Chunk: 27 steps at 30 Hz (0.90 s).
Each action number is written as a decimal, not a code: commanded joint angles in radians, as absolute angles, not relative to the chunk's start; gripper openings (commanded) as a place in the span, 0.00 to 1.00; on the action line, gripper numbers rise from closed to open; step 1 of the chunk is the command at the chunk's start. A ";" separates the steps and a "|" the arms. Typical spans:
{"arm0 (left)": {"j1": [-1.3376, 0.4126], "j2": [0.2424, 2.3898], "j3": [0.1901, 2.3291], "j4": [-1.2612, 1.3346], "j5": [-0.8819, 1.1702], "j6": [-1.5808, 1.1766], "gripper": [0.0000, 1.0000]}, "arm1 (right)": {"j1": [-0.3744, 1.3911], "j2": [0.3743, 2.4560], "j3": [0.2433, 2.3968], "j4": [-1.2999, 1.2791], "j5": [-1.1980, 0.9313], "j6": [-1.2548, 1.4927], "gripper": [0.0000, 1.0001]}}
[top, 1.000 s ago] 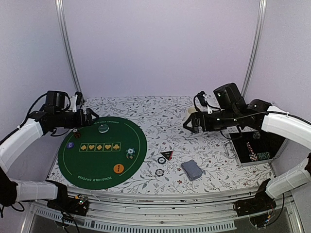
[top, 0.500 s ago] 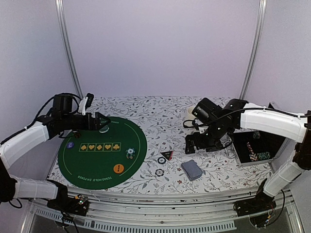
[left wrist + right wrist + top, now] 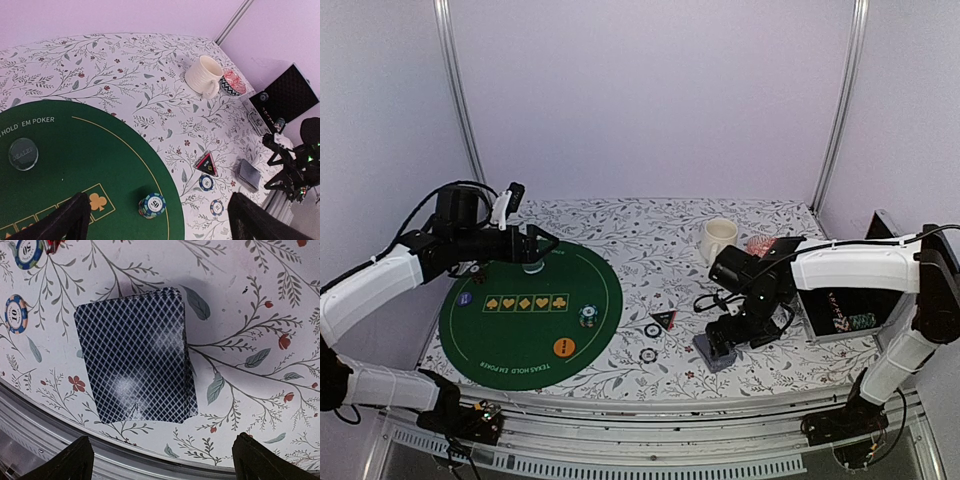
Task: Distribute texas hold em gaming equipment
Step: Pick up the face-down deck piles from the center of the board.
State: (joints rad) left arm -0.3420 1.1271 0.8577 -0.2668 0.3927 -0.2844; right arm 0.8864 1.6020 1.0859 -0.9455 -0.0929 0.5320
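Observation:
The grey-blue-backed deck of playing cards point(image 3: 135, 357) lies flat near the table's front edge. My right gripper point(image 3: 722, 333) hovers open just above it, touching nothing, and partly covers the deck point(image 3: 706, 351) in the top view. Left of the deck lie a black-and-red triangular marker point(image 3: 664, 320) and two loose chips point(image 3: 652, 330) point(image 3: 647, 355). On the green mat point(image 3: 520, 330) sit a chip stack point(image 3: 151, 205), an orange button point(image 3: 563, 347) and a clear disc point(image 3: 23, 153). My left gripper point(image 3: 538, 245) hangs open and empty over the mat's far edge.
A cream mug point(image 3: 717, 238) and a red-patterned dish point(image 3: 760, 243) stand at the back, right of centre. An open black case point(image 3: 845, 310) with chips inside sits at the right edge. The table's front rail point(image 3: 100, 460) runs just beyond the deck.
My right arm swung down and forward from beside the mug to just over the deck. My left gripper moved right along the mat's far edge. Both stayed open.

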 commanded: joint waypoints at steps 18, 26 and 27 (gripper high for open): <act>-0.359 1.329 1.038 -0.334 0.332 -0.149 0.98 | 0.900 1.811 1.317 -1.019 -0.152 0.379 0.99; -0.360 1.377 1.055 -0.336 0.328 -0.098 0.98 | 0.901 1.851 1.319 -1.092 -0.118 0.393 0.99; -0.359 1.380 1.055 -0.336 0.324 -0.092 0.98 | 0.901 1.852 1.303 -1.089 -0.121 0.396 0.99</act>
State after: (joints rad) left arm -0.3489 1.3682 1.0252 -0.3279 0.3298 -0.1413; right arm 0.8921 1.8286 1.3266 -1.0401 -0.1413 0.3885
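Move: The right hand, wide open and pointing straight down, has the face-down deck about 3 cm ahead, 5 cm to its left and roughly 5 cm below. On the table beyond the deck, an orange-rimmed chip lies some 20 cm left and 2 cm ahead of the hand, a green-rimmed chip about 19 cm left and 9 cm ahead, and a small triangle 17 cm left and 11 cm ahead. From the left hand the deck is about 40 cm right, 12 cm back and 22 cm lower. The right hand shifts left over the deck by about 4 cm net, first dipping 2 cm, then lifting again as it eases forward and left before drifting a centimetre back right and starting to sink, the wrist turning some 10 degrees counter-clockwise to square up with the deck and the fingers wide open, with no touch to be seen. Over the mat, the empty left hand goes some 4 cm forward and then sinks a little, rolling slightly left side up, still open. ##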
